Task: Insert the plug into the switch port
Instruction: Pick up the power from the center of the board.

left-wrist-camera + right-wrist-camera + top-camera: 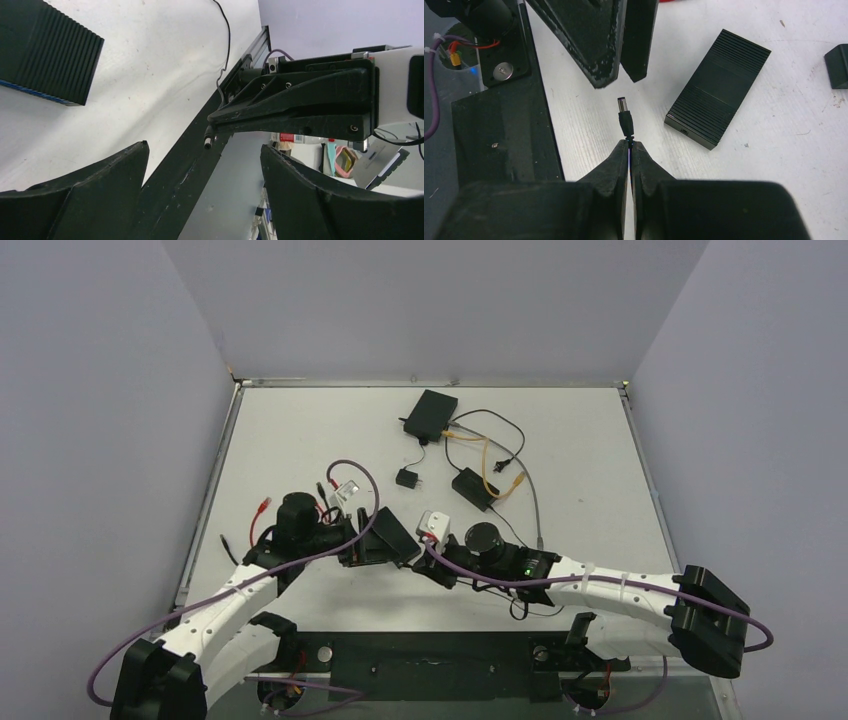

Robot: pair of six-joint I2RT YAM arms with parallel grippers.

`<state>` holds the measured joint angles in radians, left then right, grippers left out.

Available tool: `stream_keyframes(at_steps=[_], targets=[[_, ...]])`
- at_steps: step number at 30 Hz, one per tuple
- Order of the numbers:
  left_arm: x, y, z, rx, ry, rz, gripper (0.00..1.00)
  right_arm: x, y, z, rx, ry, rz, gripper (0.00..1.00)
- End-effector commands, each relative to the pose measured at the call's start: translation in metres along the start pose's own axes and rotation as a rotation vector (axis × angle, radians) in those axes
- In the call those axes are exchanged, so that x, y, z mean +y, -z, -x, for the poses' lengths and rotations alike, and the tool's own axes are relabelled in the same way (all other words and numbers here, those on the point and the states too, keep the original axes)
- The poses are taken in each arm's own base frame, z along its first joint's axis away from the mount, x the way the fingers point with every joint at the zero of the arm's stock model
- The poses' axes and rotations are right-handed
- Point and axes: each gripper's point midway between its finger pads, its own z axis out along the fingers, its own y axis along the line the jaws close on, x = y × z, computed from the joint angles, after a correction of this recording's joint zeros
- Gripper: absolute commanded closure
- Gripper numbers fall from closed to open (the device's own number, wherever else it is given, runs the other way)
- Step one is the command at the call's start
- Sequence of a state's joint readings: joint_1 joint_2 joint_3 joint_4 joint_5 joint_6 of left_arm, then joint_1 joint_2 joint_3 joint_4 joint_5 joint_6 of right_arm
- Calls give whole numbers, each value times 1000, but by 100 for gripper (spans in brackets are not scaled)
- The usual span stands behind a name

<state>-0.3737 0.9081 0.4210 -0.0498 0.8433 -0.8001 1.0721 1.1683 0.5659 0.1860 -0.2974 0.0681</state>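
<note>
My right gripper is shut on the thin black cable just behind the plug, a small black barrel plug that sticks out past its fingertips above the table. The switch, a flat ribbed black box, lies on the table just right of the plug, a small port showing on its near side. My left gripper is open and empty, its fingertips just beyond the plug's tip. From above, both grippers meet beside the switch.
A second black box with orange and grey cables sits at the back. A small black adapter and another black unit lie mid-table. A red-tipped cable is at the left. The black base plate borders the near edge.
</note>
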Motion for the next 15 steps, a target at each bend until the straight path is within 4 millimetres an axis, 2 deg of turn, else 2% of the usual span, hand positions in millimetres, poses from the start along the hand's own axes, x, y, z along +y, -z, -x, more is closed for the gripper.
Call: stream_keyframes(at_steps=[1,5,9,15], targets=[[-17,-6,-4,37,-62,-60,23,12,-2,31,-103,23,47,100],[-17,-9,-7,53,-63,-58,31,14,-3,33,-108,23,52,100],[-17,-10,-10,67,-62,-60,44,12,-4,32,-105,23,40,100],[-17,-11,-12,75,-61,-61,53,10,-5,29,-90,25,30,100]])
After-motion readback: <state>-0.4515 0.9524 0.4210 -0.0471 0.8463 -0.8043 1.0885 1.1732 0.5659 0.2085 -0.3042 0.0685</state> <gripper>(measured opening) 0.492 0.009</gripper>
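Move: The power plug sticks out of the right hand's shut fingers, about 2 cm to the right hand's left and 1 cm below it. From the open left hand the plug lies roughly 4 cm to the right, 1 cm back and 2 cm down. The ridged black box lies on the table about 8 cm ahead of the left hand, 1 cm to its left and 12 cm below; the small adapter is some 20 cm ahead, 2 cm right and 13 cm below. The left hand eases about 2 cm back and to the right, sinking slightly and turning about 5 degrees clockwise, to bring its fingertips around the bare metal end of the power plug while its wide-open fingers close to about half open. The right hand keeps the plug pinched and pointing left towards those fingers, shifting it only about half a centimetre back and to the left, and the left fingers have not yet shut on it. ##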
